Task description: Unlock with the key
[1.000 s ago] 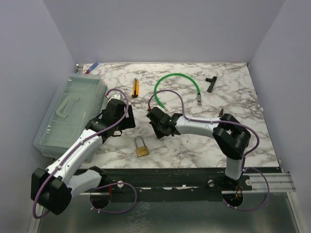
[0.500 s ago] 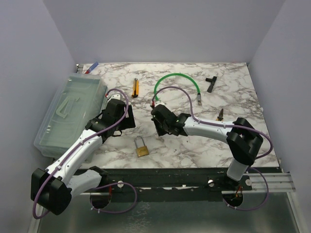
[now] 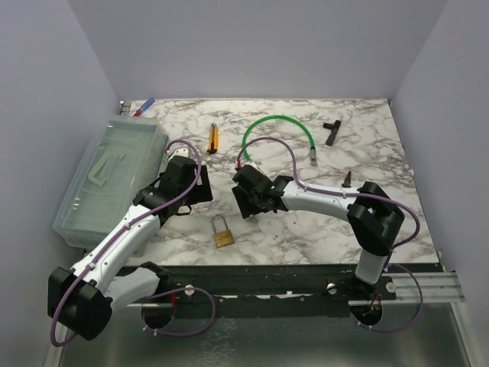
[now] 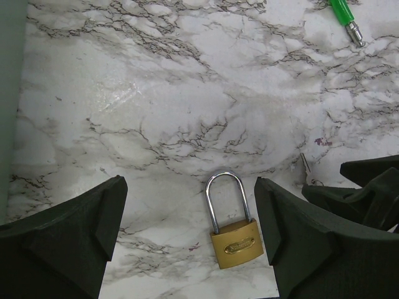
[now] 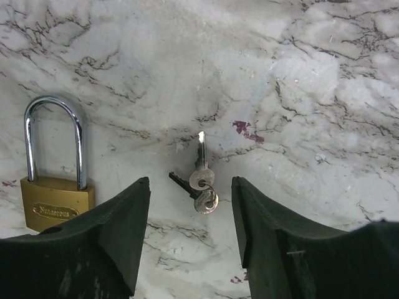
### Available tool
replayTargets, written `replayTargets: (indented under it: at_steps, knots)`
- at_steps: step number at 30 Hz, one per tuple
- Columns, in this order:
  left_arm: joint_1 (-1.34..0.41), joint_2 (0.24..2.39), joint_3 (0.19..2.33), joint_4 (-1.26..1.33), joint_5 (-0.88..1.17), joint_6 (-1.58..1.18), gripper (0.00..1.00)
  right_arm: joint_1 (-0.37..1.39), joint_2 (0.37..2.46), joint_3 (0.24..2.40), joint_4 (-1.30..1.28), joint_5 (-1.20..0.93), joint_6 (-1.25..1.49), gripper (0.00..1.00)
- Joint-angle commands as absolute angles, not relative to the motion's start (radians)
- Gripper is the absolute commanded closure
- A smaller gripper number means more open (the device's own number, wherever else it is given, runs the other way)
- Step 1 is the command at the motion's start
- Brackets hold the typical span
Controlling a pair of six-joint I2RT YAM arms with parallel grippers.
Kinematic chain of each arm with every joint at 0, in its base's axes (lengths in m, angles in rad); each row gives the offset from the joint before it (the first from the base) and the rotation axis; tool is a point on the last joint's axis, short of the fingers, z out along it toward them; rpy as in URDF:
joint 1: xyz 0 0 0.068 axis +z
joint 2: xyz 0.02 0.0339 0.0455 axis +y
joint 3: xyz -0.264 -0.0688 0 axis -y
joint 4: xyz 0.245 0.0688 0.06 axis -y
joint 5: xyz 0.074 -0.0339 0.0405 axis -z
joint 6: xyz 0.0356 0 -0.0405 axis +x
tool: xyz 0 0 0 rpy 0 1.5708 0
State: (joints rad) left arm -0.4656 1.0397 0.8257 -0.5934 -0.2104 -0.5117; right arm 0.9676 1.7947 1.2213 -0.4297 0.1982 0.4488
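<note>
A small brass padlock with a steel shackle lies flat on the marble table, shackle closed. My left gripper hovers above it, open, with the lock between and below its fingers. In the top view the padlock lies near the front edge. The key lies on the table, joined by a ring to a second key, just right of the padlock. My right gripper stands open right above them, a finger on each side, touching nothing. The key's tip shows in the left wrist view.
A clear plastic box fills the table's left side. At the back lie a yellow utility knife, a green cable loop and a black T-shaped tool. The two grippers are close together.
My right gripper has gone from shut to open, and its arm swung out and back with the gripper ending a little left. The left arm and the padlock have not moved.
</note>
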Motion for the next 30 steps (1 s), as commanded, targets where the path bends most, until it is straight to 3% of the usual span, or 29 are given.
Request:
replayTargets:
  at_steps: [1,12,28,30]
  knots:
    - [-0.460,1.019,0.817,-0.595,-0.218,-0.503,0.11,0.977,1.862,1.273,-0.512,0.208,0.479,0.43]
    - [-0.460,1.018,0.815,-0.593,-0.218,-0.502,0.11,0.977,1.927,1.299,-0.556,0.212,0.507,0.53]
    - [-0.460,1.022,0.815,-0.593,-0.221,-0.502,0.11,0.980,1.913,1.275,-0.541,0.235,0.521,0.86]
    - [-0.460,1.022,0.814,-0.593,-0.221,-0.502,0.11,0.979,1.904,1.269,-0.534,0.244,0.521,0.94]
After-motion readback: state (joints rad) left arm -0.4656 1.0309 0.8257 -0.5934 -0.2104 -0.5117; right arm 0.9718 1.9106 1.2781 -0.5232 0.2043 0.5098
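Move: The two ringed keys lie almost under the right hand, about 4 cm below it and roughly 1 cm back and 1 cm to its right. The padlock is some 8 cm to the left of this hand and 5 cm back; the green tube's silver tip is about 13 cm ahead and 4 cm to the right. From the left hand the keys lie roughly 14 cm to the right, 2 cm back and 13 cm below. Straight down over the keys, the right hand sinks about 3.5 cm, drifting back and right by roughly a centimetre each while the fingers tip some 10 degrees steeper. Low over the marble it then stays put while the half-open fingers draw nearly shut, pinching the keys from both sides at the bows, with one blade left sticking out ahead of the tips. ##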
